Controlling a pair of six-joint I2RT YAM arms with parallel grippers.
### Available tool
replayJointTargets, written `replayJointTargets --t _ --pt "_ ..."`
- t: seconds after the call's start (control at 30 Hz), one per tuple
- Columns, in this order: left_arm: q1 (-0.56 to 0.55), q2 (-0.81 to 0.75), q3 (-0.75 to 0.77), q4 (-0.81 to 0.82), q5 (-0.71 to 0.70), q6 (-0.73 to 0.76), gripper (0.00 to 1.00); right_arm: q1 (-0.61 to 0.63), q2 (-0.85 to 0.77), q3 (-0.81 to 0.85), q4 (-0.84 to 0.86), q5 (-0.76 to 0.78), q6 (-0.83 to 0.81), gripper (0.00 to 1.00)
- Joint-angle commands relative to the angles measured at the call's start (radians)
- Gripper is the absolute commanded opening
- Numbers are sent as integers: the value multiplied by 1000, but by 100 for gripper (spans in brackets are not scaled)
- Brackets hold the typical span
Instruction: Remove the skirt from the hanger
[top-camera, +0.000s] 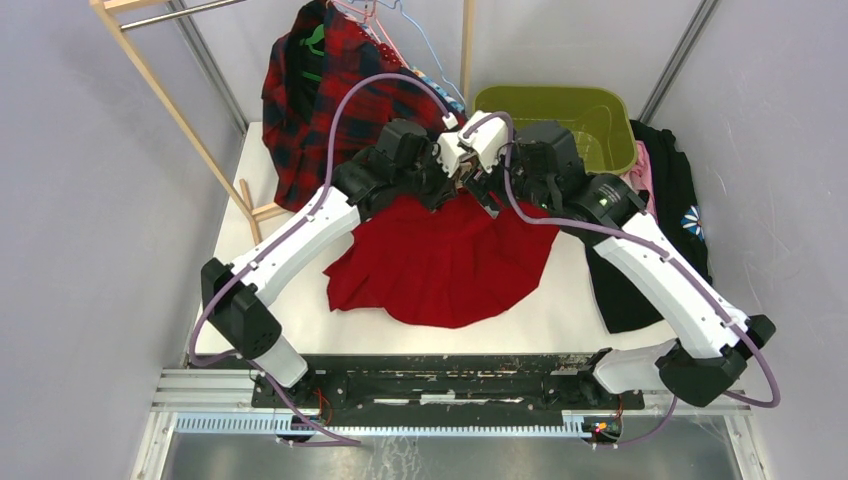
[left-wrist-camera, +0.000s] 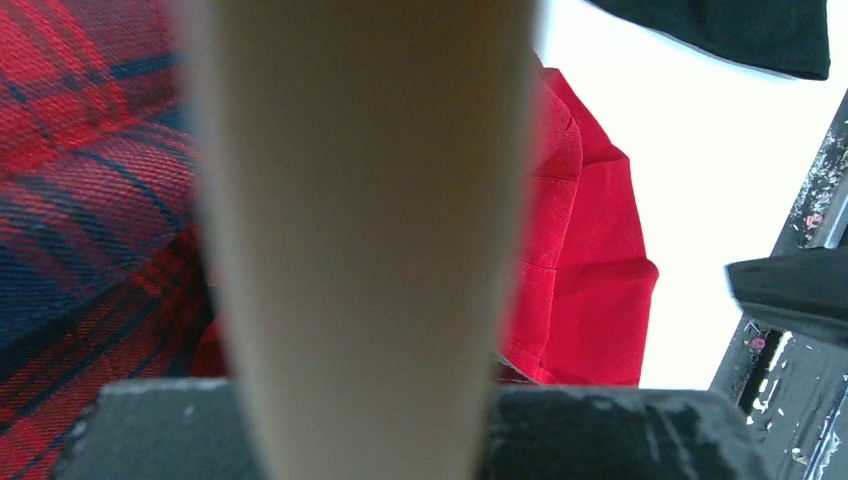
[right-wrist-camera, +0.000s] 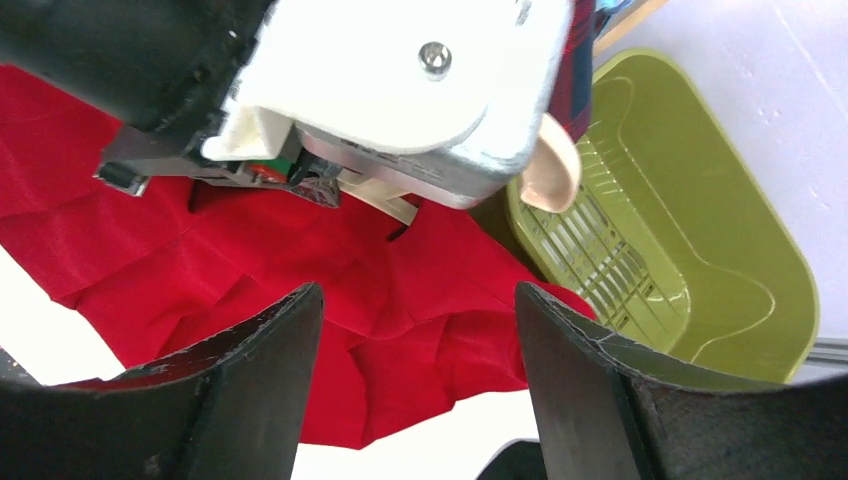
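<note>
The red skirt (top-camera: 440, 260) lies spread on the white table, its waist end lifted under the two wrists. My left gripper (top-camera: 452, 172) is shut on the pale wooden hanger (left-wrist-camera: 360, 200), which fills the left wrist view between the dark fingers (left-wrist-camera: 600, 430). The skirt (left-wrist-camera: 580, 250) shows to the right of the hanger. My right gripper (right-wrist-camera: 415, 295) stands open just above the skirt (right-wrist-camera: 380, 300), with nothing between its fingers. The hanger's rounded end (right-wrist-camera: 550, 165) pokes out beside the left wrist housing in the right wrist view. Whether the skirt is still clipped to the hanger is hidden.
A green basket (top-camera: 600, 105) stands at the back right. A red plaid shirt (top-camera: 320, 100) hangs on the wooden rack (top-camera: 170, 100) at the back left, with wire hangers (top-camera: 400, 30) above. Dark garments (top-camera: 670, 200) lie along the table's right edge.
</note>
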Motion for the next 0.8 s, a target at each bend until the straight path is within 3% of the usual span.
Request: replayJointTargets --t 0.0,0.3,0.43,0.57,0.63,0.7,0.73,0.77 --pt "4 -94 91 43 -6 42 3 0 25 -26 90 28 40 75" --pt "3 -158 118 -6 0 60 3 -2 68 -90 140 101 43 71" --pt "5 -192 119 -26 -5 70 3 -7 89 -77 139 181 32 56" --pt "6 -224 119 -39 -28 88 3 -16 106 -69 130 190 41 49" --pt "9 -230 124 -47 -45 98 3 -27 106 -75 133 159 55 34" --pt "12 -235 124 -52 -67 105 3 -46 102 -74 138 128 79 10" --pt "12 -238 123 -55 -78 111 3 -58 99 -72 140 111 90 2" --pt "15 -240 123 -56 -90 115 3 -72 91 -71 145 93 101 1"
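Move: The skirt's waistband, at the hanger's right end, lies about 6 cm ahead of the right hand, 3 cm to its right and 6 cm below. The wooden hanger's middle is about 3 cm ahead of that hand, 2 cm left and 8 cm lower; the green basket is some 15 cm ahead, 17 cm right and 20 cm below. From the left hand, which already grips the hanger, that waistband end is about 4 cm ahead, 6 cm right and nearly level. The right fingers shut, apparently pinching the skirt's waistband beside the hanger's right end, after dipping about 3 cm and then pushing forward to some 4.5 cm in all, open at first, with a slight clockwise turn. The left hand keeps its grip on the hanger and draws it about 4.5 cm left, also up and a little back. ##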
